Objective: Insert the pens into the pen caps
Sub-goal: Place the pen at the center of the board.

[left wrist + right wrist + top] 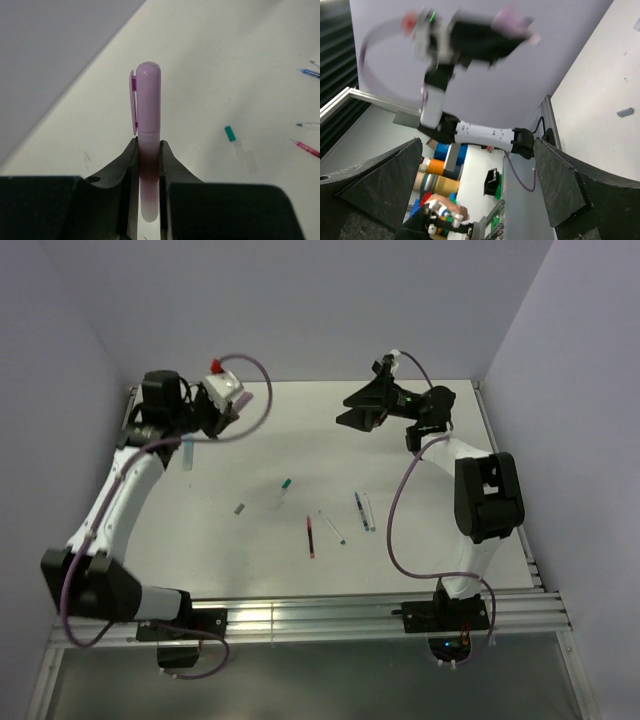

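My left gripper [148, 145] is shut on a pale pink pen [149, 167] with a pink pen cap [148, 97] on its far end. It is held above the table's back left [230, 405]. My right gripper [358, 412] hovers at the back middle, open and empty [477, 142], facing the left arm. On the table lie a red pen [311, 537], a white pen with a green tip [332, 527], a dark blue pen [359, 507] with a pale one beside it, and a clear pen with a teal cap [284, 490]. A small grey cap [239, 508] lies alone.
A light blue piece [187, 452] lies under the left arm's forearm. Purple walls close the table at the back and sides. A metal rail [300, 610] runs along the near edge by the arm bases.
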You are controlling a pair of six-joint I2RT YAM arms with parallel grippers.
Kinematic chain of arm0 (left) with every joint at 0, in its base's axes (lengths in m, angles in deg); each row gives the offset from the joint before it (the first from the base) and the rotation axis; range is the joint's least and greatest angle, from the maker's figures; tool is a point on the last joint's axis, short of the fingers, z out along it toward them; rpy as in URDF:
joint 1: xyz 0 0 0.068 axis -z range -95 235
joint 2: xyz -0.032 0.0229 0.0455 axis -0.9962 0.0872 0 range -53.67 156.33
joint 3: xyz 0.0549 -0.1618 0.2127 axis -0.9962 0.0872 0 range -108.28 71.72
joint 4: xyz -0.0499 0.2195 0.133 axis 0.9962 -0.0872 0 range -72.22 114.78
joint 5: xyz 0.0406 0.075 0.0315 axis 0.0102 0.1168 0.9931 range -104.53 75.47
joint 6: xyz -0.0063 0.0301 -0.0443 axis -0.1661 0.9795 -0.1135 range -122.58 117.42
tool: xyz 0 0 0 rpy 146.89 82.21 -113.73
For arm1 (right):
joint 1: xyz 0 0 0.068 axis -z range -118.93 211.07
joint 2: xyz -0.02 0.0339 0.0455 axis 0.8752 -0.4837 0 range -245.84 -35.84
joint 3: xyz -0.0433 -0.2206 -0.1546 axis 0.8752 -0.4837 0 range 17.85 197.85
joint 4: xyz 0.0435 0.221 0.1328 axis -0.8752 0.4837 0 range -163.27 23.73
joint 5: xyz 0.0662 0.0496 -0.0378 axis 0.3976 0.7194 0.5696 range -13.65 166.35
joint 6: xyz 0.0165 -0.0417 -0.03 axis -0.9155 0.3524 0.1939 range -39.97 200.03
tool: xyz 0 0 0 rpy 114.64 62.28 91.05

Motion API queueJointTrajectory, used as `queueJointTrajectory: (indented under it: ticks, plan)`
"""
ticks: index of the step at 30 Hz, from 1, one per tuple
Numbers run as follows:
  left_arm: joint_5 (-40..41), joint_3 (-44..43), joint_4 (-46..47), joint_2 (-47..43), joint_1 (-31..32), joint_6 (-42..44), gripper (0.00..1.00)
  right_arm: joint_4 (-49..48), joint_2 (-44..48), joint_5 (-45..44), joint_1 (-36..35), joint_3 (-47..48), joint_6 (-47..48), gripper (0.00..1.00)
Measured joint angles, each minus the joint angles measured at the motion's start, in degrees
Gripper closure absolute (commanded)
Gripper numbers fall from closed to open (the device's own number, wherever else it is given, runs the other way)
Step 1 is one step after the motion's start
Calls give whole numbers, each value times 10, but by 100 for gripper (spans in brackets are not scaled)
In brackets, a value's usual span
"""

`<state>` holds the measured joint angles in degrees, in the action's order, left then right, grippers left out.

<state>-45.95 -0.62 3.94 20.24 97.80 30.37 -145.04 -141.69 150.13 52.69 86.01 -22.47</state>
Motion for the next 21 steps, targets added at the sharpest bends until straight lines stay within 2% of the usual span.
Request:
queueJointTrajectory:
  ticks: [4, 8, 10, 15, 21]
  plan:
    - [-6, -108, -94, 153, -129, -109, 100, 16, 20, 0, -6, -29, 26, 0]
    - [9, -139, -159, 259, -235, -164, 100, 73, 38, -5, -12, -53, 75, 0]
    - [35, -139, -183, 287, -275, -176, 100, 157, 56, -14, -17, -63, 137, 0]
    - [132, -150, -199, 311, -313, -189, 99, 363, 90, -50, -30, -61, 302, 0]
    - [240, -170, -167, 337, -306, -238, 98, 460, 91, -67, -38, -52, 376, 0]
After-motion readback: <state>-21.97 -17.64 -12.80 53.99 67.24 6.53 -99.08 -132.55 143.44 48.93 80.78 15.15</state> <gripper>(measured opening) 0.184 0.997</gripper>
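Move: The left hand already holds the closed pink pen high over the board; the open patch it is carried to lies some 28 cm left, about 14 cm ahead and nearly 30 cm below. Beside that patch the blue pen lies roughly 19 cm ahead and 20 cm left of the hand; the grey cap lies almost beneath it, about 4 cm left and 2 cm ahead. From the empty right hand the patch is around 55 cm left and 15 cm ahead. Keeping its pinch on the pink pen, the left hand sweeps fast to the left and down, some 28 cm across and 18 cm lower with an early push forward of about 7 cm, crossing to the blue pen's left. It swings counter-clockwise, the fingers tipping steeply down, and the descent eases off. The open, empty right hand sinks about 6 cm. ##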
